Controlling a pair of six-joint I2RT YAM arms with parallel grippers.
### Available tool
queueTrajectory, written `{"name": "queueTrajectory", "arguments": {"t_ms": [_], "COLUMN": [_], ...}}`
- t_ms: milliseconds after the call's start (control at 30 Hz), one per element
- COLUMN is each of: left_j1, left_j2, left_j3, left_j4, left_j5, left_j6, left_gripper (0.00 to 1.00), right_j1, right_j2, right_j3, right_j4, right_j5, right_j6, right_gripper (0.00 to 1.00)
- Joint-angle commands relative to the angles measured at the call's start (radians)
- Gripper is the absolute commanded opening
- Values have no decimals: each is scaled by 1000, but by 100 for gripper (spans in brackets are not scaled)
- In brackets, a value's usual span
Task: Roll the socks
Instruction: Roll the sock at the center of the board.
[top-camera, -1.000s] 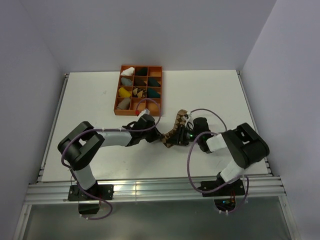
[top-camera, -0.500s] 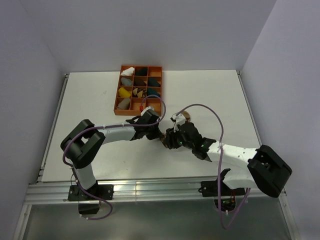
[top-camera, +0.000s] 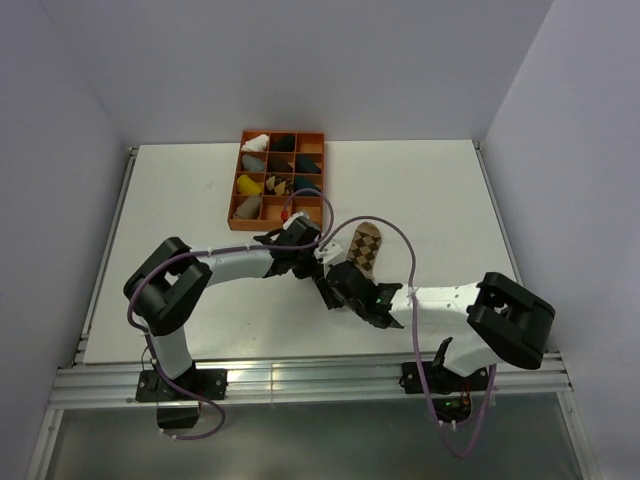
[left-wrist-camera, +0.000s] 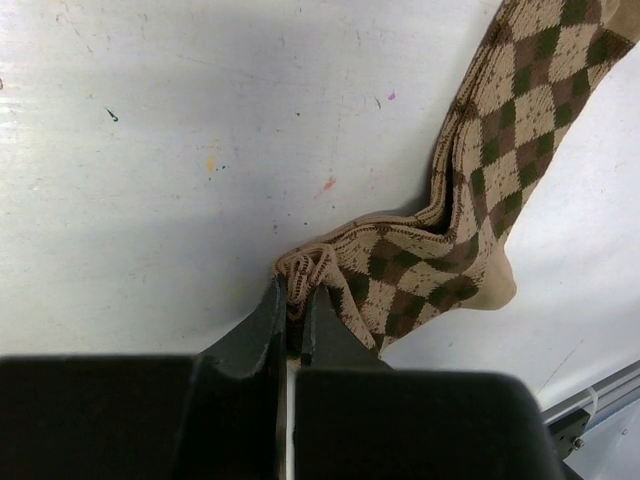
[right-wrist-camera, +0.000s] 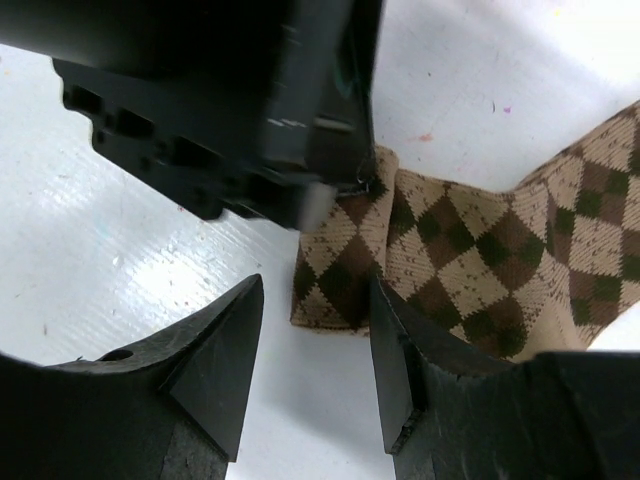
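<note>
An argyle sock of tan and dark brown diamonds lies slanted on the white table, folded at its near end. My left gripper is shut on a bunched edge of the argyle sock, pinched between the tips. My right gripper is open and low over the table at the sock's near corner. Its right finger lies against the fabric and its left finger is over bare table. The left gripper's black body fills the top of the right wrist view.
An orange compartment tray with several coloured sock bundles stands at the back left of the table. Purple cables loop over both arms. A metal rail runs along the table's near edge.
The right arm has turned its gripper in about the same place at the sock's near end, and its jaws have opened wider. The sock's far end now shows. The left gripper stays shut.
</note>
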Motion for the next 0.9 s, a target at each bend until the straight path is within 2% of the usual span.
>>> {"name": "queueTrajectory", "arguments": {"t_ms": [0, 233, 300, 400, 467, 567, 600, 633, 667, 733, 767, 867], "left_j1": [-6, -6, -3, -1, 5, 22, 26, 37, 41, 58, 64, 83], "left_j2": [25, 20, 17, 11, -4, -33, -42, -61, -71, -113, -127, -194], "left_j3": [29, 33, 34, 25, 7, -24, -33, -50, -61, -92, -102, -153], "left_j4": [-35, -45, -43, -35, -16, 3, 9, 17, 26, 38, 50, 73], "left_j5": [1, 6, 6, 6, 9, 1, -2, -5, -14, -26, -39, -72], "left_j6": [23, 14, 11, -4, -18, -38, -40, -41, -44, -58, -63, -87], "left_gripper": [0, 0, 0, 2, 6, 23, 38, 44, 57, 65, 70, 75], "right_j1": [40, 81, 86, 86, 84, 68, 46, 34, 22, -23, -41, -122], "right_j2": [39, 143, 181, 215, 211, 178, 168, 148, 137, 114, 108, 102], "right_j3": [66, 118, 134, 143, 137, 115, 108, 103, 96, 86, 74, 46], "right_j4": [3, -63, -84, -123, -121, -100, -88, -80, -71, -34, -17, 75], "right_j5": [130, 180, 200, 212, 198, 128, 97, 68, -1, -82, -184, -349], "right_j6": [-32, 1, 15, 52, 66, 72, 72, 69, 69, 77, 87, 130], "right_gripper": [53, 52, 49, 32, 14, 2, 0, 0, 0, 0, 0, 0]}}
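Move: The near end of the sock roll lies just below my open right fingers, about 1 cm ahead and 2 cm down, with no sideways offset; the flat part of the sock is centred some 9 cm ahead and 5 cm to the right of that hand. My left fingers are shut on the roll's other end, with the near end about 4 cm back and 3 cm right of them. From the left hand the tray is roughly 25 cm ahead and 11 cm left. I lower my right hand about 2 cm and ease it 1 cm forward, tilting slightly, then shut its fingers to pinch the near end of the roll. Only once that grip is made do I open my left fingers wide, let go of the other end and draw that hand nearly 4 cm left and slightly up; the right keeps its pinch and rises slightly with a small drift left. ##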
